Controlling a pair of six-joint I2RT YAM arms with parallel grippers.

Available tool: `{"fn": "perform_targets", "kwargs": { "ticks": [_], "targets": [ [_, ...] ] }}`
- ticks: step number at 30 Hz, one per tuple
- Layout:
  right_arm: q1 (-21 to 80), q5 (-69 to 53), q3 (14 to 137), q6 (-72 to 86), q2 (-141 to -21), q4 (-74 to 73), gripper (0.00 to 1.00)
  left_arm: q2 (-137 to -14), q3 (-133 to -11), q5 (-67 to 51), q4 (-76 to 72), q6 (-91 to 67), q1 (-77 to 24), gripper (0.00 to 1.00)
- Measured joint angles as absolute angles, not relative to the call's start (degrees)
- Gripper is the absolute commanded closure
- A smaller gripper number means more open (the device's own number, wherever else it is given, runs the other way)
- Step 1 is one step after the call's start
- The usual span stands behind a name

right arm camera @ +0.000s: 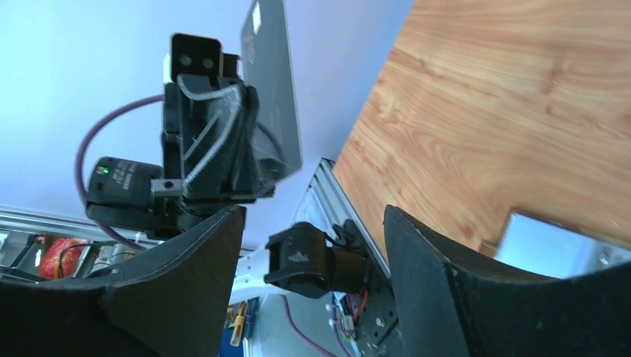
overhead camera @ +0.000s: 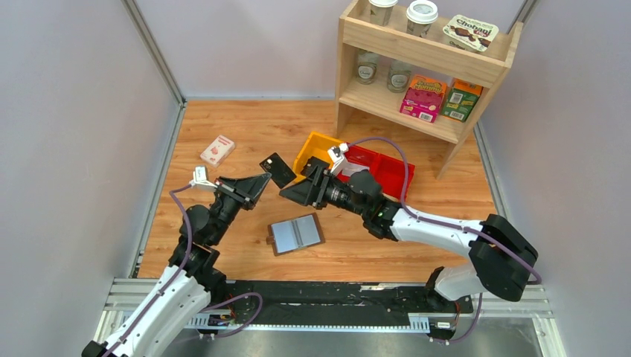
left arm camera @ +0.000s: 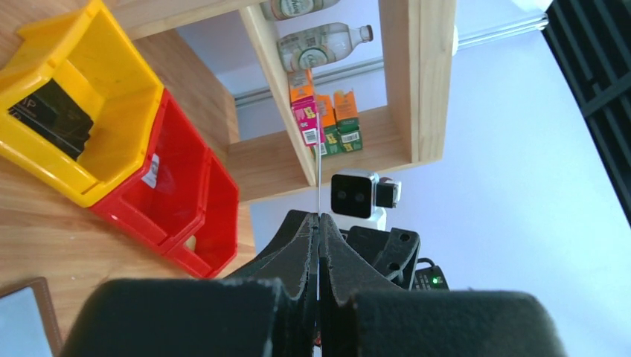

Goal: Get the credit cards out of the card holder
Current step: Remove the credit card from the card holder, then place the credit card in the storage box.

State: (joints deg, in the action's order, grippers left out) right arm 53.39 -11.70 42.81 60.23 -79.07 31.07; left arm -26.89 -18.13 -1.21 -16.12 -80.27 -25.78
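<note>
The card holder (overhead camera: 296,233) lies open on the wooden table, grey-blue panels up; its corner also shows in the left wrist view (left arm camera: 21,321) and the right wrist view (right arm camera: 554,236). My left gripper (overhead camera: 264,181) is shut on a black card (overhead camera: 277,169) and holds it above the table. In the left wrist view the gripper (left arm camera: 318,219) pinches the card (left arm camera: 318,149), which shows edge-on. My right gripper (overhead camera: 296,186) is open and empty, right beside the held card. The right wrist view shows its gripper (right arm camera: 312,216) with wide jaws, facing the card (right arm camera: 272,82). Another black card (left arm camera: 48,115) lies in the yellow bin (left arm camera: 119,82).
The yellow bin (overhead camera: 315,148) and a red bin (overhead camera: 387,169) sit behind the right gripper. A small white-and-red box (overhead camera: 217,149) lies at the back left. A wooden shelf (overhead camera: 428,67) with jars and cartons stands at the back right. Grey walls enclose the table.
</note>
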Motion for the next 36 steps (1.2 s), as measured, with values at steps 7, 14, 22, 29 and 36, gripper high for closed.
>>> {"fn": "perform_targets", "kwargs": {
  "ticks": [7,14,22,29,36],
  "targets": [
    [53.39,-12.32,47.57,60.53,-81.17,34.30,0.49,-26.76,-18.13,-1.52,-18.02,-81.45,-25.78,1.00],
    [53.39,-12.32,49.56,59.42,-81.34,34.74,0.98,-26.65,-17.89,-1.65,-19.57,-82.48,-25.78,1.00],
    [53.17,-12.23,49.74,55.88,-80.55,30.33,1.00,-25.21,-16.23,-1.89,-19.29,-81.67,-25.80,0.65],
    [49.10,-12.03,54.22,45.71,-76.31,11.53,1.00,-15.88,-17.65,0.30,-1.65,-70.17,-25.80,0.26],
    [44.51,-7.33,62.89,33.32,-75.05,-10.74,1.00,-20.38,-31.83,5.08,22.79,-52.14,-25.78,0.12]
  ]
}}
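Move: The black card is held out in the left fingers, its middle about 2 cm ahead and 2 cm to the right of that hand, level with it. From the open right hand it lies about 4 cm left, 3 cm ahead and 4 cm higher. The card holder is some 3 cm back, 1 cm right and 20 cm below the right hand; the yellow bin is roughly 17 cm ahead, 4 cm right and 18 cm below. The right hand rises about 5 cm and edges left to bring its open fingers around the free side of the black card, then shuts them and pinches it while the left hand holds it nearly still. The left fingers then open wide and let go, backing off down and to the left with a roll, as the right hand carries the card some 8 cm right, 5 cm forward and a little down towards the yellow bin, its fingers tipping downward about 30 degrees. ##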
